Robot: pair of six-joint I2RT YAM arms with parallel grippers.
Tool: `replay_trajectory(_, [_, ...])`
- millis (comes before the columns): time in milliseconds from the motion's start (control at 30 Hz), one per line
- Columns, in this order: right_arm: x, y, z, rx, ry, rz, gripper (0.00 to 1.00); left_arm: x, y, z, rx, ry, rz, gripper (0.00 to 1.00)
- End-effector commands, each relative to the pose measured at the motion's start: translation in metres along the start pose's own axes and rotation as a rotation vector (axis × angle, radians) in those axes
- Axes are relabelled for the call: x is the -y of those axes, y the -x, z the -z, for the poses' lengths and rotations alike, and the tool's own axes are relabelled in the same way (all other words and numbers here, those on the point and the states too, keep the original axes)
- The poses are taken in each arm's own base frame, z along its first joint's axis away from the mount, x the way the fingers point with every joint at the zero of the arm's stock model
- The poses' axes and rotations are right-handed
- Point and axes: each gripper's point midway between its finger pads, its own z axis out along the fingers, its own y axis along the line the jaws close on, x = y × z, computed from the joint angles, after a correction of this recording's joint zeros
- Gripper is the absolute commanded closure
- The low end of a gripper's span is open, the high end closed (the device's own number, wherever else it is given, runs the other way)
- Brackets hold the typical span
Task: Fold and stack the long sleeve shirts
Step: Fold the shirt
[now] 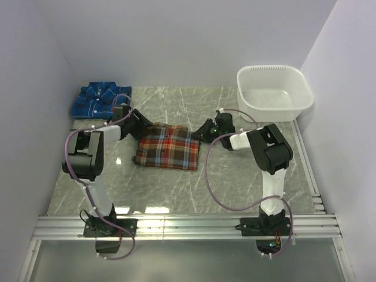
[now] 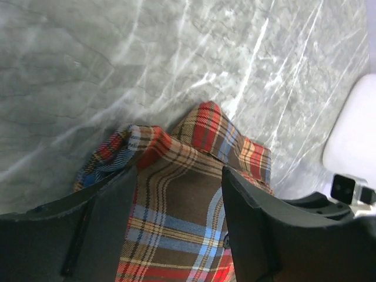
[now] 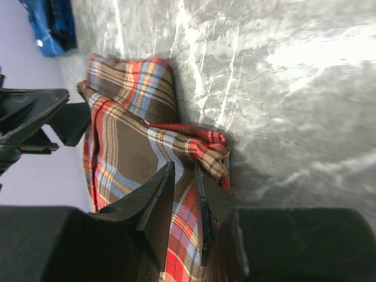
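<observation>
The red-orange plaid shirt [image 1: 169, 147] lies folded in a rough square on the marble table, mid-way between both arms. The blue plaid shirt [image 1: 100, 98] lies folded at the back left, also visible in the right wrist view [image 3: 50, 23]. My left gripper [image 1: 141, 122] is at the red shirt's back left corner, its fingers [image 2: 252, 217] wide apart and open over the plaid cloth [image 2: 176, 223]. My right gripper [image 1: 204, 130] is at the shirt's back right edge. Its jaws [image 3: 184, 167] stand narrow, with the plaid cloth beneath them.
A white plastic tub [image 1: 274, 93] stands at the back right corner. Walls close in the left, back and right sides. Metal rails [image 1: 188, 224] run along the near edge by the arm bases.
</observation>
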Motion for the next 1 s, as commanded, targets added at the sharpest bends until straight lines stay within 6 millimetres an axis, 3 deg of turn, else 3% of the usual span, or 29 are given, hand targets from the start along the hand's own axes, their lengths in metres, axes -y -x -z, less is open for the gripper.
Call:
replay_trajectory(0, [-0.002, 0.026, 0.01, 0.102, 0.02, 0.024, 0.71, -0.005, 0.016, -0.001, 0.065, 0.025, 0.009, 0.33])
replay_trajectory(33, [0.005, 0.027, 0.014, 0.107, 0.007, 0.016, 0.71, -0.007, 0.017, 0.002, 0.076, 0.044, 0.018, 0.33])
replay_trajectory(133, [-0.004, 0.039, 0.031, 0.152, 0.01, 0.052, 0.71, 0.003, 0.031, 0.024, 0.147, 0.057, -0.015, 0.25])
replay_trajectory(167, [-0.013, 0.042, 0.042, 0.162, -0.001, 0.071, 0.71, 0.019, 0.041, 0.039, 0.187, 0.03, -0.041, 0.18])
replay_trajectory(267, [-0.028, 0.054, 0.069, 0.211, -0.043, 0.163, 0.67, 0.044, 0.05, 0.073, 0.254, 0.051, -0.155, 0.07])
replay_trajectory(300, [-0.029, 0.057, 0.076, 0.22, -0.061, 0.206, 0.66, 0.056, 0.045, 0.082, 0.257, 0.063, -0.203, 0.05])
replay_trajectory(333, [-0.032, 0.059, 0.084, 0.229, -0.076, 0.224, 0.58, 0.059, 0.047, 0.09, 0.292, 0.099, -0.266, 0.03])
replay_trajectory(400, [-0.033, 0.061, 0.105, 0.235, -0.145, 0.257, 0.44, 0.085, 0.033, 0.109, 0.325, 0.092, -0.357, 0.01])
replay_trajectory(467, [-0.034, 0.062, 0.126, 0.243, -0.207, 0.267, 0.34, 0.094, 0.027, 0.127, 0.39, 0.136, -0.466, 0.01])
replay_trajectory(500, [-0.037, 0.063, 0.133, 0.253, -0.213, 0.289, 0.26, 0.106, 0.004, 0.129, 0.373, 0.122, -0.529, 0.01])
replay_trajectory(533, [-0.034, 0.06, 0.14, 0.242, -0.236, 0.292, 0.24, 0.104, -0.002, 0.133, 0.376, 0.153, -0.578, 0.01])
replay_trajectory(567, [-0.035, 0.057, 0.152, 0.236, -0.252, 0.301, 0.2, 0.112, -0.023, 0.135, 0.347, 0.133, -0.629, 0.01])
replay_trajectory(733, [-0.026, 0.053, 0.192, 0.258, -0.344, 0.306, 0.18, 0.118, -0.09, 0.13, 0.243, 0.172, -0.864, 0.01])
replay_trajectory(767, [-0.027, 0.051, 0.205, 0.274, -0.359, 0.305, 0.18, 0.109, -0.099, 0.124, 0.238, 0.233, -0.914, 0.01])
replay_trajectory(800, [-0.024, 0.051, 0.212, 0.288, -0.372, 0.304, 0.18, 0.119, -0.124, 0.125, 0.219, 0.209, -0.98, 0.01])
replay_trajectory(867, [-0.013, 0.052, 0.234, 0.35, -0.421, 0.284, 0.13, 0.116, -0.148, 0.115, 0.196, 0.24, -1.078, 0.01])
replay_trajectory(900, [-0.004, 0.047, 0.238, 0.357, -0.441, 0.266, 0.1, 0.124, -0.166, 0.117, 0.199, 0.224, -1.134, 0.02])
replay_trajectory(967, [0.002, 0.05, 0.256, 0.406, -0.452, 0.238, 0.1, 0.12, -0.187, 0.104, 0.172, 0.246, -1.235, 0.03])
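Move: The left hand is low at the folded plaid shirt's far-left corner: the shirt's middle lies about 8 cm back and 8 cm to its right, the near-right corner some 17 cm back and 18 cm right. The finished blue shirt sits some 12 cm ahead and 17 cm left of it. From the right hand, at the far-right corner, the plaid shirt's middle is about 4 cm back and 10 cm left, the white basket 18 cm ahead and 30 cm right. Outward first, both hands come away from the plaid shirt's far corners, the left opening fully, the right opening from nearly shut to wide. The left eases out 2 cm, rises some 17 cm, then sweeps back and right over the shirt and sinks towards its near-right corner, rolling about 60 degrees. The right draws off about 15 cm right, rising as much and backing off somewhat. ##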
